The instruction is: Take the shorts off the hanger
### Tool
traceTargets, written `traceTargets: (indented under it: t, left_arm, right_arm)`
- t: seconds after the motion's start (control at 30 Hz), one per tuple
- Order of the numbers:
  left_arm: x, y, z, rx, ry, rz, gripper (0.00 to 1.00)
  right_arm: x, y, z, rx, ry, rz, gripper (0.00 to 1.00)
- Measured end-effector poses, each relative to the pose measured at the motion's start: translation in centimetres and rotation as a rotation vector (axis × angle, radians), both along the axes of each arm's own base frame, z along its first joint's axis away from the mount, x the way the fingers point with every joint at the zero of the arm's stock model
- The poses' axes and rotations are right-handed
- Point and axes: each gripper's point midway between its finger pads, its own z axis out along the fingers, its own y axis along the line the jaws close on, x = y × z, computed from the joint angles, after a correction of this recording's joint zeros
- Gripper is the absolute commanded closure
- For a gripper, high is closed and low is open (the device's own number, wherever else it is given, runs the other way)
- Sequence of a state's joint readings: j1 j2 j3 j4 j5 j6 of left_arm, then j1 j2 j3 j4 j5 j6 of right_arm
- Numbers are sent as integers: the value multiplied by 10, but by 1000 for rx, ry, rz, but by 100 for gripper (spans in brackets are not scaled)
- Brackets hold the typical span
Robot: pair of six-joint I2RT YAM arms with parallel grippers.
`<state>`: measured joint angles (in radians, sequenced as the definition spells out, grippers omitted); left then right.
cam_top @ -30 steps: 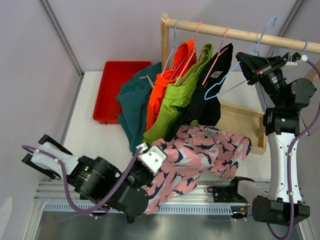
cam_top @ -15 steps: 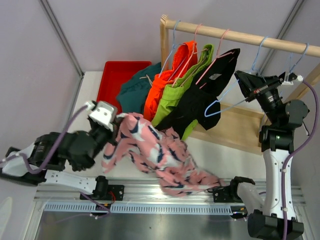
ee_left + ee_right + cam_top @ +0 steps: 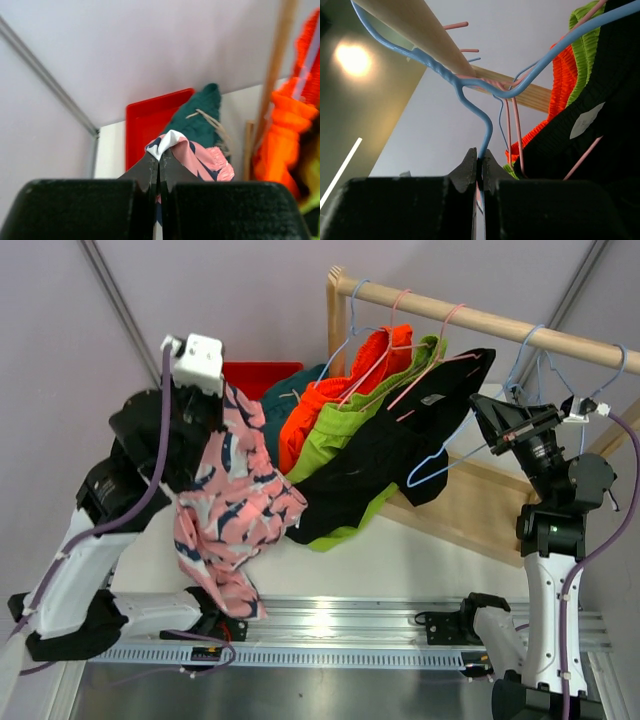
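Note:
My left gripper is raised high at the left and shut on the pink shorts with the navy-and-white pattern, which hang from it above the table; the fabric shows between the jaws in the left wrist view. My right gripper is shut on the wire of an empty blue hanger, just below the wooden rod. The orange, lime green and black shorts hang on hangers on the rod. The dark teal shorts lie behind the orange pair.
A red tray sits at the back left, partly under the teal shorts. The rack's wooden upright and base board stand on the right half of the table. A metal rail runs along the near edge.
My left arm has swung up and to the left, lifting the pink shorts off the table front. The right gripper stayed on the blue hanger and shifted slightly; the black shorts now spread further left.

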<state>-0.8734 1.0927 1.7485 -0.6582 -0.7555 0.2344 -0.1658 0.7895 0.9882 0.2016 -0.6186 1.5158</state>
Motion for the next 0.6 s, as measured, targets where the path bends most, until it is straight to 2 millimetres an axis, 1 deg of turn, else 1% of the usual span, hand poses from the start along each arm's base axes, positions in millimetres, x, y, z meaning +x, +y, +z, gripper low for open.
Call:
traceTargets:
  t: [0.03, 0.07, 0.1, 0.13, 0.17, 0.2, 0.23, 0.27, 0.3, 0.33, 0.37, 0.43, 0.5, 0.53, 0.6]
  left_arm:
    - [9, 3, 6, -1, -3, 22, 100]
    - [17, 5, 13, -8, -11, 38, 100]
    - [27, 8, 20, -16, -19, 58, 100]
    - [37, 11, 27, -25, -28, 72, 100]
    - [46, 15, 34, -34, -38, 90, 100]
    - [57, 22, 41, -45, -48, 114, 100]
    - [67, 30, 48, -54, -59, 142, 100]
    - [76, 35, 53, -63, -66, 161, 100]
    - [86, 42, 60, -74, -80, 186, 100]
    - [95, 46, 66, -83, -92, 200, 100]
    - [106, 48, 70, -88, -99, 215, 100]
    - [128, 51, 77, -102, -123, 228, 100]
    - [150, 49, 74, -111, -122, 228, 100]
    - [163, 47, 69, -115, -114, 222, 100]
    - [191, 45, 50, -117, -81, 221, 100]
  right_arm:
    - [0, 0, -1, -4, 0, -2, 97]
    - [0, 0, -1, -7, -1, -4, 88]
    - [1, 0, -1, -10, -1, -5, 81]
    - [1, -1, -2, -13, 2, -7, 60]
    - [2, 0, -7, -15, 21, 1, 46]
    - [3, 2, -16, -19, 53, 16, 36]
    - [3, 4, -25, -26, 83, 32, 20]
    - [4, 5, -35, -31, 113, 45, 13]
    - [5, 6, -41, -34, 131, 54, 9]
    - [6, 7, -47, -43, 149, 60, 3]
    - [8, 7, -52, -44, 168, 65, 1]
    - [9, 8, -62, -51, 201, 76, 1]
    - [8, 9, -65, -58, 214, 77, 1]
    - [6, 9, -68, -67, 219, 76, 1]
    - [1, 10, -72, -87, 227, 70, 1]
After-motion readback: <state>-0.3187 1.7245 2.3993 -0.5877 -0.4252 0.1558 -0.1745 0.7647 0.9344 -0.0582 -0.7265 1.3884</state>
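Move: My left hand already holds the pink patterned shorts. The red box they go to is about 24 cm ahead, 3 cm left and 46 cm below; the teal shorts over its right edge are some 19 cm ahead, 7 cm right and 43 cm down. For my right hand, shut on the emptied blue hanger, the rail is about 10 cm ahead, directly in line sideways, and 8 cm up; the black shorts hang some 14 cm left, 3 cm ahead and 15 cm down. I swing the pink shorts forward about 19 cm towards the red box with my left hand, drifting left and rising some 7 cm before starting to dip, wrist turning a little counter-clockwise, fingers shut. Meanwhile I open my right fingers wide to let go of the blue hanger and sink about 7 cm, tipping them down. ##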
